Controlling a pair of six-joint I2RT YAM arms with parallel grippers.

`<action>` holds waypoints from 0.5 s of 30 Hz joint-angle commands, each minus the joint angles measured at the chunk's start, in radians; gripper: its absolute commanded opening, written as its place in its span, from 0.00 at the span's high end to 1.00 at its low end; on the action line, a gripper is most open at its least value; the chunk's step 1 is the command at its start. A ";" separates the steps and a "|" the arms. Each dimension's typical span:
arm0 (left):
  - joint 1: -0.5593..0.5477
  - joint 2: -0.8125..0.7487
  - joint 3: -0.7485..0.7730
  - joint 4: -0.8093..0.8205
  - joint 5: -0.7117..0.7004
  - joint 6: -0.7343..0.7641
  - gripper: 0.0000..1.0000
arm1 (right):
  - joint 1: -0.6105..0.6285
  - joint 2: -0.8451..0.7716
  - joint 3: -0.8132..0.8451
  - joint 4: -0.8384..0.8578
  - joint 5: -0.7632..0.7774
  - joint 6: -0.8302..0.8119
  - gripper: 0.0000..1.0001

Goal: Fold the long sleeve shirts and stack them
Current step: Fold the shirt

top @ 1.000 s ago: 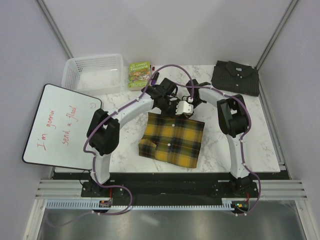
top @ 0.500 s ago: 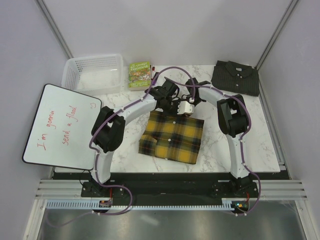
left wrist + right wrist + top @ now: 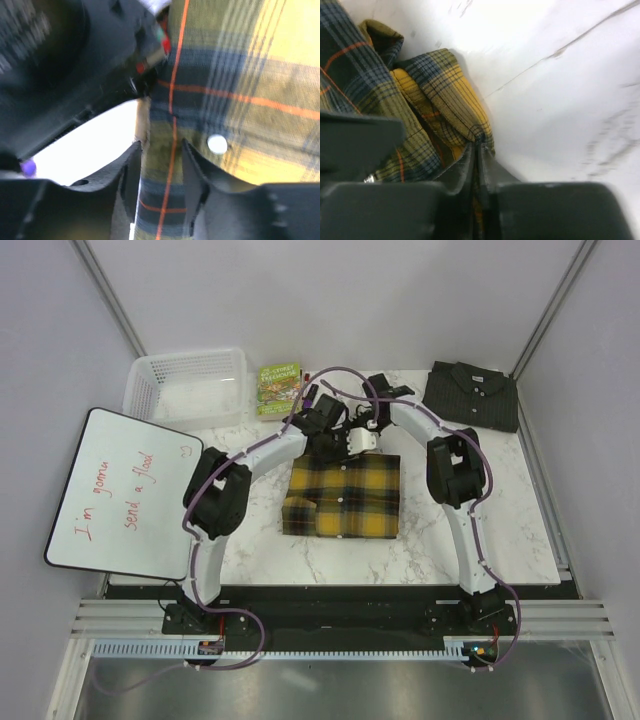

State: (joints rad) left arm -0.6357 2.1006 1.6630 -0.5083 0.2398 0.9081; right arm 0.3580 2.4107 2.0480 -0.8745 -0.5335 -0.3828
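Observation:
The yellow-and-black plaid shirt lies folded and squared at the table's middle. The dark grey shirt lies folded at the back right corner. Both grippers meet at the plaid shirt's far edge. My left gripper has its jaws parted, and a strip of plaid cloth shows in the gap without being pinched. My right gripper is pressed shut on a bunched fold of the plaid cloth, just above the white marble top.
A white plastic basket stands at the back left, with a green book beside it. A whiteboard with red writing overhangs the table's left side. Grey walls close in the back and both sides.
Both grippers have moved toward the back with the plaid shirt's far edge, and the shirt has turned from skewed to square. The left jaws have parted from shut.

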 commanded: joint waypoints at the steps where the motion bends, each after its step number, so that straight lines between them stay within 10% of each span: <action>1: 0.065 -0.135 0.009 -0.013 0.042 -0.174 0.52 | -0.007 -0.044 0.126 0.072 0.116 -0.011 0.59; 7: 0.195 -0.305 -0.018 -0.072 0.220 -0.495 0.41 | -0.050 -0.255 0.104 0.091 0.109 0.035 0.18; 8: 0.206 -0.321 -0.055 -0.068 0.246 -0.524 0.14 | -0.054 -0.304 0.081 0.095 0.109 0.045 0.16; 15: 0.333 -0.298 -0.132 0.002 0.410 -0.690 0.14 | -0.160 -0.409 -0.089 0.039 -0.051 0.133 0.19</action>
State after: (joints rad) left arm -0.3405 1.7397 1.5688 -0.5365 0.5049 0.3798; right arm 0.2558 2.0415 2.0548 -0.7963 -0.4690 -0.3099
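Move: The folded plaid shirt's middle lies about 13 cm back and 1 cm right of the left hand, some 3 cm below it; the book is 21 cm ahead and 17 cm left of that hand, the purple marker 20 cm ahead and 8 cm left. From the right hand, still shut on the flap at the shirt's far edge, the shirt's middle is roughly 14 cm back and 7 cm left; the black folded shirt lies 18 cm ahead, 30 cm right. The plaid shirt's far edge is released: the right fingers spread from nearly shut to wide and let go of the flap, and that hand climbs about 19 cm, drifting forward and to the right as its fingers swing outward. The left fingers, already half apart at the edge beside the button, open wider while the hand lifts clear and swings left about 10 cm, its wrist turning counter-clockwise and its left side dipping. ##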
